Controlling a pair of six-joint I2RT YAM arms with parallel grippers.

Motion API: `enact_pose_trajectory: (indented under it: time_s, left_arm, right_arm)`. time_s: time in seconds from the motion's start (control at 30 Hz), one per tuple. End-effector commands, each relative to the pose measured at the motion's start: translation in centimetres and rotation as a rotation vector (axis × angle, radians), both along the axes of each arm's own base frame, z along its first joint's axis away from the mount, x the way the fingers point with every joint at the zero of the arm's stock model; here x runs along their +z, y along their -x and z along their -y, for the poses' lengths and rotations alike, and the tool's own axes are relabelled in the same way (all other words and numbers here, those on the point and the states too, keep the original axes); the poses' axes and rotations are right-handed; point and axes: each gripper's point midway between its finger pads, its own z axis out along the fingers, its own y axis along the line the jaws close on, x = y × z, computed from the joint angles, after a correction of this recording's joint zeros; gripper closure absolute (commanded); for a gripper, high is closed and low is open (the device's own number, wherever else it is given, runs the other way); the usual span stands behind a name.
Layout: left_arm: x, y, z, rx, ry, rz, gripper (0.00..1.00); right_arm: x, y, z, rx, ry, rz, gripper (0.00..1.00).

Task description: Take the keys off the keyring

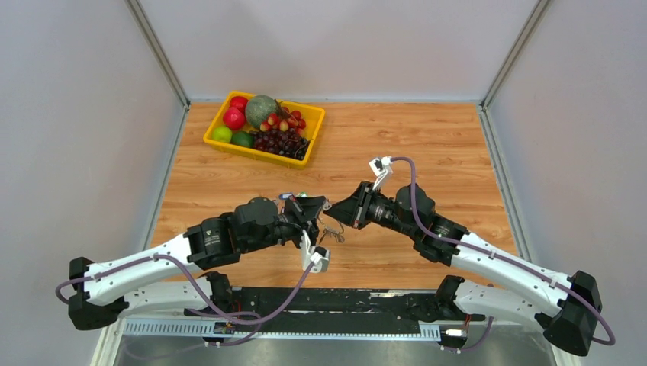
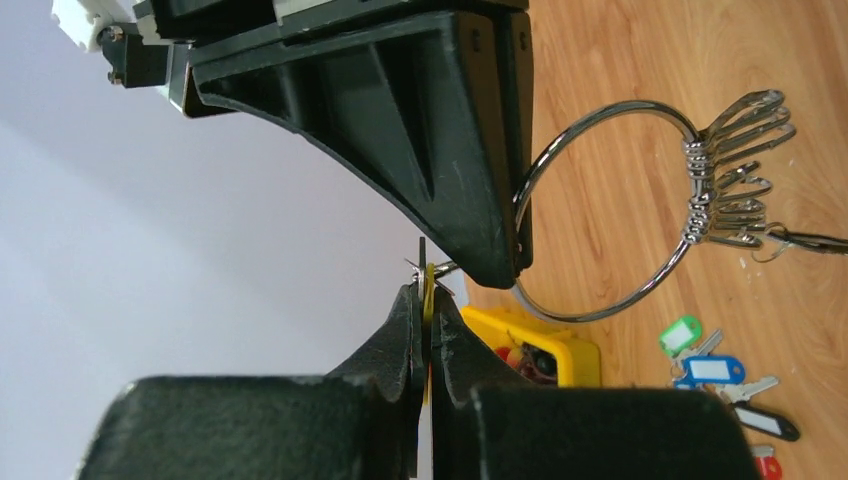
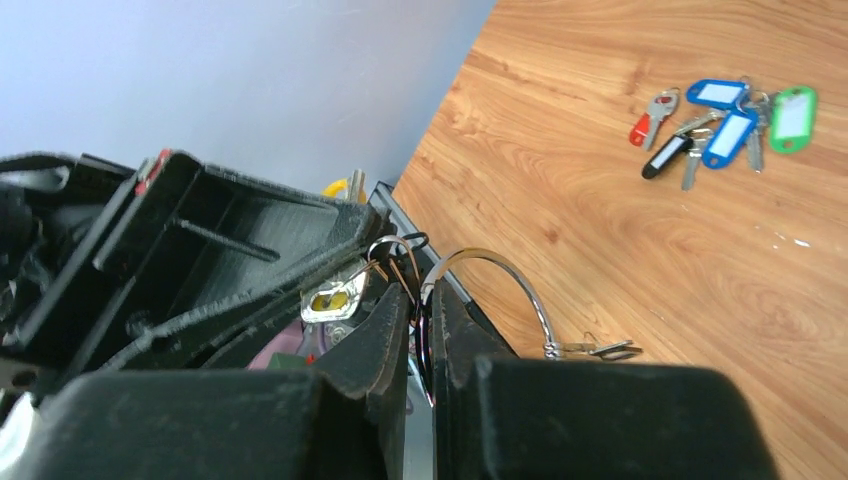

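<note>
The keyring point(image 2: 640, 290) is a large silver wire loop held above the table, with several small clips point(image 2: 730, 170) bunched on its far side. My right gripper point(image 3: 420, 300) is shut on the loop's wire point(image 3: 505, 268). My left gripper point(image 2: 428, 300) is shut on a yellow-tagged key point(image 3: 335, 298) right beside the ring. Both grippers meet tip to tip at mid-table, left gripper point(image 1: 322, 207) against right gripper point(image 1: 337, 213). Several loose keys point(image 3: 720, 115) with blue, red, green and black heads lie in a cluster on the wood.
A yellow basket point(image 1: 216, 139) of fruit stands at the back left of the wooden table. The loose keys point(image 1: 290, 196) lie just behind my left wrist. Grey walls close in both sides and the back.
</note>
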Motion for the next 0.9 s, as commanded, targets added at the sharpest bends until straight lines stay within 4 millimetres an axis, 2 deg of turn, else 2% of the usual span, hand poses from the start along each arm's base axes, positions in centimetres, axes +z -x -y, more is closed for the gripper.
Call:
enact_pose_trajectory:
  time_s: [0.0,0.1,0.17,0.2,0.23,0.27,0.3,0.37,0.4,0.43,0.47,0.5,0.53,0.57,0.6,0.63,0.67,0.7,0.73,0.77,0.8,0.83,0.87]
  left_arm:
    - [-4.1,2.9,1.2,-0.117,-0.138,0.041,1.0]
    - [-6.1,1.0,0.9,-0.026,-0.244,0.227,1.0]
    - [-5.8,0.2,1.0,0.032,-0.255,0.342,1.0]
    - [-4.8,0.0,1.2,0.058,-0.223,0.38,1.0]
    - [-5.1,0.4,1.4,0.037,-0.24,0.427,1.0]
    - [-4.0,0.3,1.7,0.052,-0.187,0.457,1.0]
    - [-3.8,0.5,1.8,0.052,-0.165,0.474,1.0]
    - [-1.5,0.1,1.7,0.12,-0.001,0.366,1.0]
    - [-0.1,-0.9,1.4,0.189,0.121,0.185,1.0]
    - [0.3,-1.6,1.3,0.233,0.172,0.078,1.0]
    - [1.3,-2.9,0.5,0.334,0.292,-0.135,1.0]
    - [0.8,-3.8,0.5,0.395,0.328,-0.234,1.0]
    - [1.3,-5.3,-0.5,0.526,0.48,-0.421,1.0]
    - [0.5,-6.4,-0.7,0.61,0.521,-0.501,1.0]
    - [-0.8,-7.7,-1.3,0.747,0.602,-0.653,1.0]
    - [-1.7,-8.1,-1.4,0.799,0.616,-0.718,1.0]
    - [-3.9,-8.8,-1.6,0.905,0.624,-0.835,1.0]
    - [-4.9,-9.1,-1.7,0.96,0.626,-0.889,1.0]
    - [-7.4,-9.8,-2.1,1.067,0.602,-0.977,1.0]
    - [-9.1,-9.6,-2.3,1.113,0.555,-1.031,1.0]
    - [-10.9,-10.7,-2.6,1.201,0.561,-1.085,1.0]
    - [-12.3,-10.5,-2.6,1.236,0.522,-1.139,1.0]
    - [-13.9,-11.5,-3.0,1.312,0.524,-1.181,1.0]
  right_arm:
    - [5.1,-6.1,3.2,-0.324,-0.174,-0.027,1.0]
    - [5.2,-6.6,2.4,-0.307,-0.173,-0.046,1.0]
    - [4.9,-6.8,1.6,-0.29,-0.167,-0.075,1.0]
    - [4.8,-7.0,1.5,-0.287,-0.166,-0.09,1.0]
    - [4.5,-7.2,1.4,-0.288,-0.163,-0.101,1.0]
    - [4.3,-7.4,1.5,-0.294,-0.159,-0.101,1.0]
    - [4.2,-7.5,1.8,-0.3,-0.153,-0.092,1.0]
    - [3.6,-8.0,3.2,-0.355,-0.11,-0.055,1.0]
    - [2.9,-8.3,4.4,-0.401,-0.051,-0.026,1.0]
    - [2.3,-8.6,5.8,-0.458,0.008,0.004,1.0]
    - [2.0,-8.9,7.4,-0.514,0.066,0.04,1.0]
    - [1.8,-9.1,9.1,-0.578,0.112,0.075,1.0]
    - [1.9,-9.1,10.5,-0.617,0.145,0.115,1.0]
    - [1.9,-9.0,11.7,-0.646,0.175,0.153,1.0]
    - [2.2,-8.7,12.8,-0.67,0.2,0.192,1.0]
    - [2.4,-8.5,13.8,-0.694,0.22,0.219,1.0]
    - [2.7,-8.2,14.7,-0.71,0.235,0.243,1.0]
    - [2.9,-8.0,15.4,-0.722,0.25,0.264,1.0]
    - [3.2,-7.7,16.0,-0.731,0.26,0.282,1.0]
    - [3.3,-7.6,16.5,-0.738,0.27,0.293,1.0]
    - [3.4,-7.4,16.8,-0.74,0.281,0.304,1.0]
    - [3.5,-7.2,17.0,-0.74,0.291,0.312,1.0]
    - [3.7,-7.1,17.3,-0.738,0.296,0.321,1.0]
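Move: The left gripper already pinches the yellow key; its goal, the loose pile of removed keys, lies about 15 cm ahead, 9 cm to its left and 27 cm below. The keyring hangs roughly 3 cm back, 2 cm right and 3 cm below, and the fruit tray stands some 41 cm ahead, 20 cm left. From the right gripper, still shut on the keyring, the yellow key is 1 cm back, 3 cm left and 2 cm higher; the pile is about 15 cm ahead, 12 cm left and 25 cm below. Keep the yellow key pinched and draw the left gripper down about 10 cm, then swing it back up and forward towards the key pile, turning counter-clockwise and tipping the fingers down. Holding the keyring shut, take the right gripper forward 7 cm, then some 13 cm right, slightly rising and turning clockwise, clear of the left. ##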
